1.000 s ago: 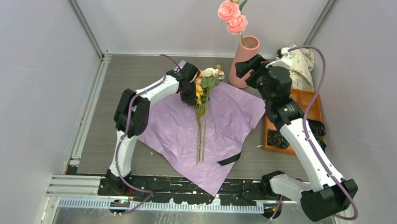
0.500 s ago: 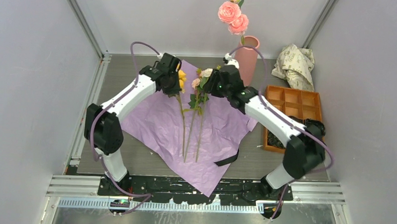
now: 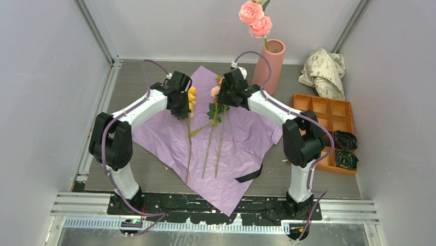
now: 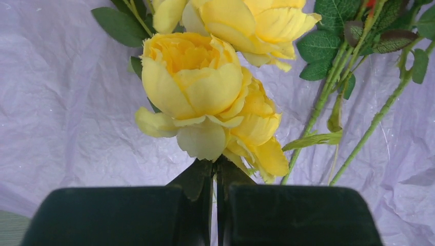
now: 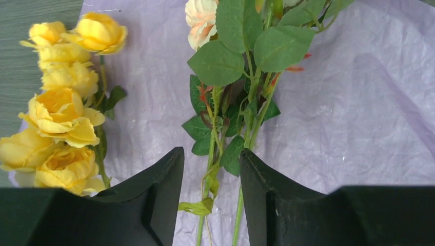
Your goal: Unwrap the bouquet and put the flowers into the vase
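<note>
The bouquet's lilac paper lies spread flat, unwrapped. My left gripper is shut on the stem of a yellow flower just under the blooms, and its long stem slants down over the paper. My right gripper is open, its fingers astride the two green stems of the cream and pink flowers lying on the paper. The salmon-pink vase stands at the back with a pink flower in it.
A black ribbon lies on the paper's near right edge. Crumpled cream printed paper sits at the back right. Beside it an orange compartment tray holds dark coils. Grey walls close in both sides.
My right arm left the vase, came down over the two stems, and its jaws narrowed. My left gripper drew the yellow flower left, away from the other two.
</note>
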{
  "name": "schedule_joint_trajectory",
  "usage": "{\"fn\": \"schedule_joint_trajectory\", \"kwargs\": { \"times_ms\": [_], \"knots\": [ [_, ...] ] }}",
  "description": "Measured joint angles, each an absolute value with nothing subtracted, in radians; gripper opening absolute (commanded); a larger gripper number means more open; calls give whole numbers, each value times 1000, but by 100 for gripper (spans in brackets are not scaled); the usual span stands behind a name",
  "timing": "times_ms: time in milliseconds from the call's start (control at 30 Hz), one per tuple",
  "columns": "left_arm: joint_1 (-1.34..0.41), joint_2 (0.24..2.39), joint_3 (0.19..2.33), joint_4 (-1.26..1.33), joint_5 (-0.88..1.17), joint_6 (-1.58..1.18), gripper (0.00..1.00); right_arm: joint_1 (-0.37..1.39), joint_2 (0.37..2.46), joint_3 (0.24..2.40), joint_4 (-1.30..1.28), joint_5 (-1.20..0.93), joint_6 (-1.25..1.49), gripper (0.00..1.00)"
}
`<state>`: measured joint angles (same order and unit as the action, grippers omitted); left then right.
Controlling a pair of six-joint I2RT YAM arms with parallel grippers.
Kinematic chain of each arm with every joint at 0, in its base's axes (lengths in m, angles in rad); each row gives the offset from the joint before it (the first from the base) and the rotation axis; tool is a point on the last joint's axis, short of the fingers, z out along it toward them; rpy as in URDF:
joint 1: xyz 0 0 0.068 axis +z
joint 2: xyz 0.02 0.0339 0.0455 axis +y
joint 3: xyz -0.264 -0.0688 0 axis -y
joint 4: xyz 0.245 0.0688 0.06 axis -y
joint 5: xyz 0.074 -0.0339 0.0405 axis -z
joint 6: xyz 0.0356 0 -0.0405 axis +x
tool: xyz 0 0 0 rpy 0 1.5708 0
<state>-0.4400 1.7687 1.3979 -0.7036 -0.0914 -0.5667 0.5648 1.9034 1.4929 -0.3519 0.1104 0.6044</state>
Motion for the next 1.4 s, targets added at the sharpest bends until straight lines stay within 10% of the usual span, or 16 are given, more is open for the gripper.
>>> {"fn": "schedule_joint_trajectory", "kwargs": {
  "times_ms": [267,600,733,1400],
  "knots": [
    [-425,1747,1309,-624,-18,-543,48,562,1990,1550,-399,173,574,50],
    [-425,1514,1263,-614,54,-527,48,560,2131,1672,-456,209,545,30],
    [-425,1415,1264,-619,51,-516,48,559,2178,1715,-476,213,531,2],
    [-425,1199,1261,-674,-10,-512,50,659,1749,1734,-519,222,399,1]
  ]
}}
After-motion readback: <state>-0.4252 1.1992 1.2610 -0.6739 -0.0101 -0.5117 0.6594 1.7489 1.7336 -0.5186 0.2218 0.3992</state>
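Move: The white rose's leafy upper stem lies some 3 cm ahead of the open right hand, 1 cm to its right and 7 below; the peach flower's head is about 4 cm ahead and 3 left, the vase roughly 5 ahead and 14 right. The left hand still pinches the yellow flowers, their laying spot on the purple paper straight below it, about 5 cm down; the peach head is some 9 ahead and 10 right of it. Right sinks 7 cm, pinches the white rose's stem, lifts some 20; left releases the yellow flowers and rises. ##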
